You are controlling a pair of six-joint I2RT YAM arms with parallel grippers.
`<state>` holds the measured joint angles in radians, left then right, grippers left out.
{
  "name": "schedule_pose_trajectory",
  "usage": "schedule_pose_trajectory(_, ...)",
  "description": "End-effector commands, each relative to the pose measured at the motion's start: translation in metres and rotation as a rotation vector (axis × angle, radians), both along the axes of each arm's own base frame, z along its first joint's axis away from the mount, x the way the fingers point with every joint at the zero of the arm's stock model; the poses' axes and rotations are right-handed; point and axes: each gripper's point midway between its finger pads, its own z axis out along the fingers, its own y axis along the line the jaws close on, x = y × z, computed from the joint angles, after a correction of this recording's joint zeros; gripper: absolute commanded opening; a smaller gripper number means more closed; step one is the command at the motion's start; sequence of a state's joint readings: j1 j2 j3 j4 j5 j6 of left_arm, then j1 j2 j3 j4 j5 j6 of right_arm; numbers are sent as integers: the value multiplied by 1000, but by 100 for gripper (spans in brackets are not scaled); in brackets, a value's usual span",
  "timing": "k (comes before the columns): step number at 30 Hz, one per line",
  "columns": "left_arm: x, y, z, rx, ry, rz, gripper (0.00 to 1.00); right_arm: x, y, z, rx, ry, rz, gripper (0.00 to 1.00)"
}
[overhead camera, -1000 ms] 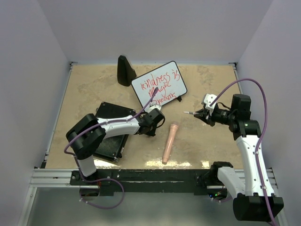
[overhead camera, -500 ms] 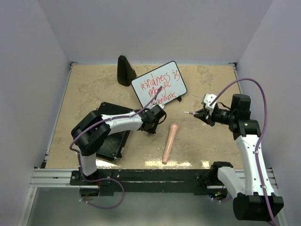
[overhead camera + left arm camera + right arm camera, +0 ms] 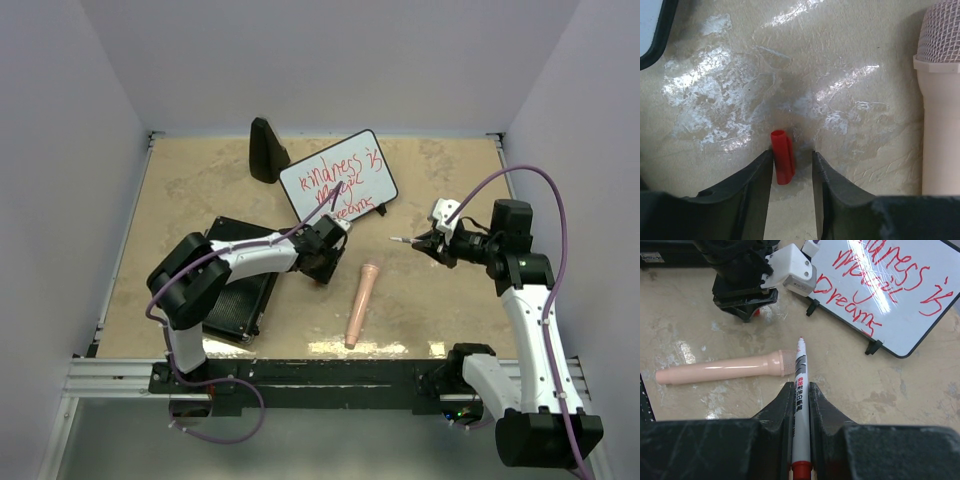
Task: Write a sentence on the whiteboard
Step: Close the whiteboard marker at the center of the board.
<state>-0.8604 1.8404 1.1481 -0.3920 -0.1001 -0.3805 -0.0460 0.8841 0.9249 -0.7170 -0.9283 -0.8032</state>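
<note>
The whiteboard (image 3: 338, 178) stands tilted at the back centre with red handwriting on it; its near edge and wire legs appear in the right wrist view (image 3: 890, 285). My right gripper (image 3: 800, 386) is shut on a white marker (image 3: 800, 365), its bare tip pointing toward the board from right of it (image 3: 402, 240). My left gripper (image 3: 791, 162) is low over the table just in front of the board (image 3: 322, 265), jaws apart. A red marker cap (image 3: 781, 157) lies on the table between them, against the left finger (image 3: 757, 175), with a gap to the other finger.
A pale pink microphone (image 3: 360, 305) lies on the table just right of the left gripper, its mesh head toward the board (image 3: 940, 35). A black ribbed case (image 3: 235, 285) lies under the left arm. A black wedge-shaped object (image 3: 266, 150) stands left of the board.
The left gripper's jaws have closed slightly, then spread wider around the red cap, and its wrist shifted a little. The right arm and marker have not moved.
</note>
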Motion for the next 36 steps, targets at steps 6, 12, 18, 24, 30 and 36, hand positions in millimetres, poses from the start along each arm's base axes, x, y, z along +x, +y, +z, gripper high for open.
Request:
schedule_pose_trajectory(6,-10,9,-17,-10,129,-16,28,2,2,0,4,-9,7,0)
schedule_pose_trajectory(12,-14,22,-25,68,149,-3,27,2,2,-1,4,-4,13,0)
schedule_pose_trajectory(18,-19,28,-31,110,163,-12,27,2,3,-2,4,0,19,0)
schedule_pose_trajectory(24,-27,33,-42,137,198,-32,34,3,4,-4,4,11,25,0)
schedule_pose_trajectory(30,-36,42,-59,179,243,-39,26,3,4,-4,5,12,25,0)
schedule_pose_trajectory(36,-44,49,-69,225,259,-30,6,4,4,-4,5,15,26,0)
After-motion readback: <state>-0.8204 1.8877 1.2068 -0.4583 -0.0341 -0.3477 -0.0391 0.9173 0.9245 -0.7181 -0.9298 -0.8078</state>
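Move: The red marker cap lies on the table almost between the left fingertips, about 1 cm below the hand point and some 1 cm to its left. The microphone's middle is about 10 cm to the hand's right and 7 cm back; the whiteboard's middle is roughly 24 cm ahead and 5 cm right, the black rack about 19 cm left, level with it. From the right hand, the cap is some 24 cm left, 3 cm ahead and 23 cm below. Around the red cap the left fingers narrow, ease open a little, then shut to about half their starting gap and pinch it across its sides. The left hand barely travels, easing less than 1 cm down, forward and left onto the cap while its wrist tips a few degrees. The right hand just keeps its grip on the marker. ##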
